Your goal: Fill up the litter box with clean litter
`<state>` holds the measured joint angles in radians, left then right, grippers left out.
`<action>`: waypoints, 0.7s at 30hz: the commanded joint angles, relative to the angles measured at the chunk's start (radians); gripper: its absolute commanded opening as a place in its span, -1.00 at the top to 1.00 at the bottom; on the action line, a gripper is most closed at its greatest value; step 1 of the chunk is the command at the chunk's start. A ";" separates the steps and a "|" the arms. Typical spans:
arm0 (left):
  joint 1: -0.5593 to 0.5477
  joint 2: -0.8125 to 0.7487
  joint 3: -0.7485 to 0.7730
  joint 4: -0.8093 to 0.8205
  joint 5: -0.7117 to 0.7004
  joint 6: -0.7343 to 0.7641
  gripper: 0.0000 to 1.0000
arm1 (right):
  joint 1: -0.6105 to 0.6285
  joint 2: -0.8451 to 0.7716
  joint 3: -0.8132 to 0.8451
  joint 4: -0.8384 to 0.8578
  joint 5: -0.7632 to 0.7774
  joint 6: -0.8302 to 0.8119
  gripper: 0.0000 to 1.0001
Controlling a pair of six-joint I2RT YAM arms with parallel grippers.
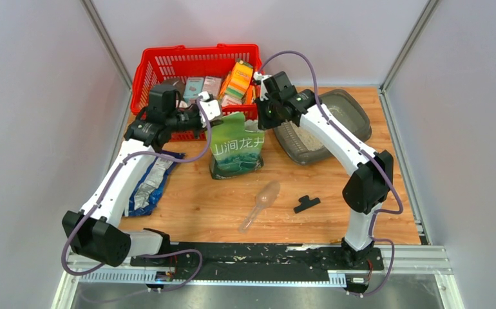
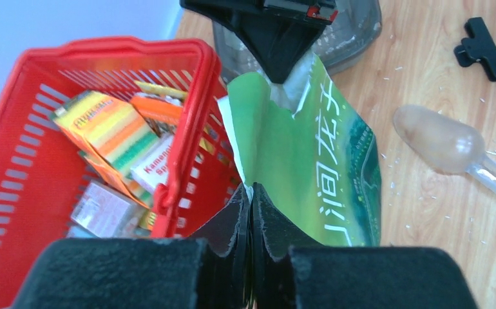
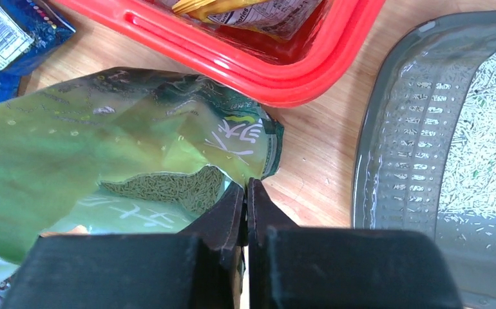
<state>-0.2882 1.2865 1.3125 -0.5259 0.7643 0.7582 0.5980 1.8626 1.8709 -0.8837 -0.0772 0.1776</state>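
Note:
A green pouch with white characters stands upright mid-table, its top torn open. My left gripper is shut on the pouch's top left edge. On the opposite top corner my right gripper is shut, with small pellets showing inside the open pouch. To the right lies the dark grey litter box, and pale clean litter covers part of its floor. The right wrist view shows the litter box and its litter right of the fingers.
A red mesh basket of packets stands behind the pouch. A blue-silver foil bag lies under the left arm. A clear plastic scoop and a black clip lie in front of the pouch. Stray granules dot the wood.

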 commanded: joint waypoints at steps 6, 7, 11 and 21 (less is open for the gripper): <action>0.006 -0.047 0.042 0.147 0.073 -0.089 0.24 | -0.023 -0.007 0.071 -0.012 -0.062 -0.024 -0.21; 0.004 -0.039 0.045 0.135 0.070 -0.085 0.23 | -0.023 0.003 0.076 -0.015 -0.064 -0.026 -0.25; 0.000 0.005 0.076 0.040 0.069 -0.040 0.15 | -0.023 0.043 0.085 -0.027 -0.076 -0.030 -0.29; 0.000 0.069 0.183 -0.112 0.036 -0.014 -0.16 | -0.018 0.030 0.013 -0.054 -0.124 -0.104 -0.28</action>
<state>-0.2867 1.3273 1.4010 -0.5396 0.7803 0.7013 0.5735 1.9144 1.9129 -0.9298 -0.1707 0.1162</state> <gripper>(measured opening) 0.580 0.641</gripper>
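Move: Both hands are pinching the mouth of the standing green litter bag. From the left hand, the bag's middle is about 7 cm to the right, level fore and aft, and some 16 cm below; from the right hand, about 7 cm left, 3 cm back and 9 cm down. The red basket lies roughly 18 cm ahead and 7 cm left of the left hand. From the right hand, the litter box is some 14 cm ahead and 22 cm right, and the clear scoop 13 cm back. Both grippers let go of the bag's mouth, opening to a bit over half, and stay beside it with the loosened rim between or against their fingers. The left hand rises about 4 cm as it opens, tilting slightly up, then sinks back some 2 cm towards the rim. The right lifts barely 1 cm, then dips about 2 cm. ##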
